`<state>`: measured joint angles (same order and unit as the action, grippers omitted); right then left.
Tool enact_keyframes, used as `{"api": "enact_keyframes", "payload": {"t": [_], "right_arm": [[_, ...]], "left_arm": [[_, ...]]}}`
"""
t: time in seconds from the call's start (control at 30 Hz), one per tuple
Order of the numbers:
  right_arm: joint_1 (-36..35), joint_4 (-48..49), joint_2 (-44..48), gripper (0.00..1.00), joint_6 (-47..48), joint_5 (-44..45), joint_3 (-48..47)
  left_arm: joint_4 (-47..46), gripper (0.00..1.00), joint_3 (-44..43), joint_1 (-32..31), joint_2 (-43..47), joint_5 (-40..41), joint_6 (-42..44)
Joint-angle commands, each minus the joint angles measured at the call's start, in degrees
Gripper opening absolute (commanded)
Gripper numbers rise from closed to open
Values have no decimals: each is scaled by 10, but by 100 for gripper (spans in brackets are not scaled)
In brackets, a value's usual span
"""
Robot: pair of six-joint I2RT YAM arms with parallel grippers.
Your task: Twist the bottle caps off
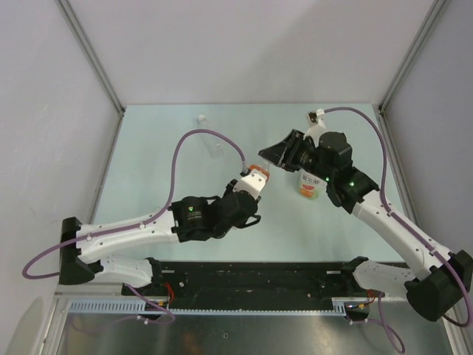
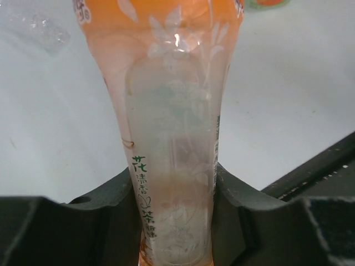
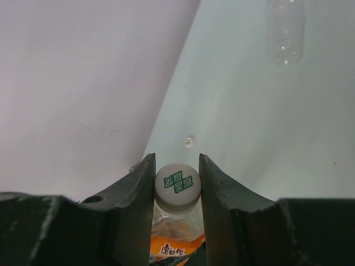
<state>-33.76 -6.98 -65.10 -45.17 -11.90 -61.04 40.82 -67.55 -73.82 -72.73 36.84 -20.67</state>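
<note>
The orange bottle (image 2: 175, 111) is held by its body, and my left gripper (image 2: 176, 221) is shut on it, jaws pressing both sides. In the top view this bottle (image 1: 257, 176) is lifted near the table's middle, in front of my left gripper (image 1: 250, 185). Its white bottle cap (image 3: 177, 186), printed in green, sits between the jaws of my right gripper (image 3: 177, 177), which touch it on both sides. The right gripper (image 1: 272, 158) reaches the bottle's top from the right. The clear bottle (image 1: 215, 146) lies farther back.
A yellow-green bottle with a white and orange label (image 1: 309, 185) stands under my right wrist. The clear bottle (image 3: 285, 33) shows far off in the right wrist view, with a small white round thing (image 3: 189, 142) on the table. Grey walls close the back and sides.
</note>
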Motion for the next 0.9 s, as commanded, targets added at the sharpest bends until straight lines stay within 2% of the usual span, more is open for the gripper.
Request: {"api": "enact_keyframes", "payload": {"t": [0.0, 0.2, 0.37, 0.57, 0.73, 0.87], "right_arm": [[34, 121, 33, 0, -9, -105, 33], [81, 175, 53, 0, -3, -216, 45], [106, 228, 67, 0, -11, -289, 53], [119, 369, 71, 0, -86, -348, 87], [123, 498, 62, 0, -151, -377, 111], [125, 553, 61, 0, -172, -383, 119]], "left_arm": [[-22, 0, -37, 3, 31, -83, -4], [-81, 0, -36, 10, 62, -206, 27], [-166, 0, 10, 28, 116, -310, 37], [-285, 0, 81, 58, 183, -476, 30], [-340, 0, 101, 61, 193, -575, 25], [-375, 0, 115, 62, 198, -619, 21]]}}
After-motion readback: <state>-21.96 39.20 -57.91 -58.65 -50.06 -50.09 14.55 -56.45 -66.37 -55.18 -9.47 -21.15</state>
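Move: My left hand already holds the lower half of the orange-labelled bottle. Its cap, already between my right fingers, sits about 10 cm ahead of my left hand, 5 cm to its right and 10 cm higher. From my right hand, the standing opened bottle is some 14 cm to the right, 3 cm farther out and 22 cm below; the clear bottle lies about 20 cm ahead, 18 cm left and 29 cm down. I twist my hands against each other about the bottle's length, still gripping body and cap: seen from the cap end, my right turns the cap some 45 degrees counter-clockwise while my left turns the body about 50 degrees clockwise. Both lift and draw back towards my bases as they turn, my left also drifting about 5 cm right, and my right fingers tip upwards. ##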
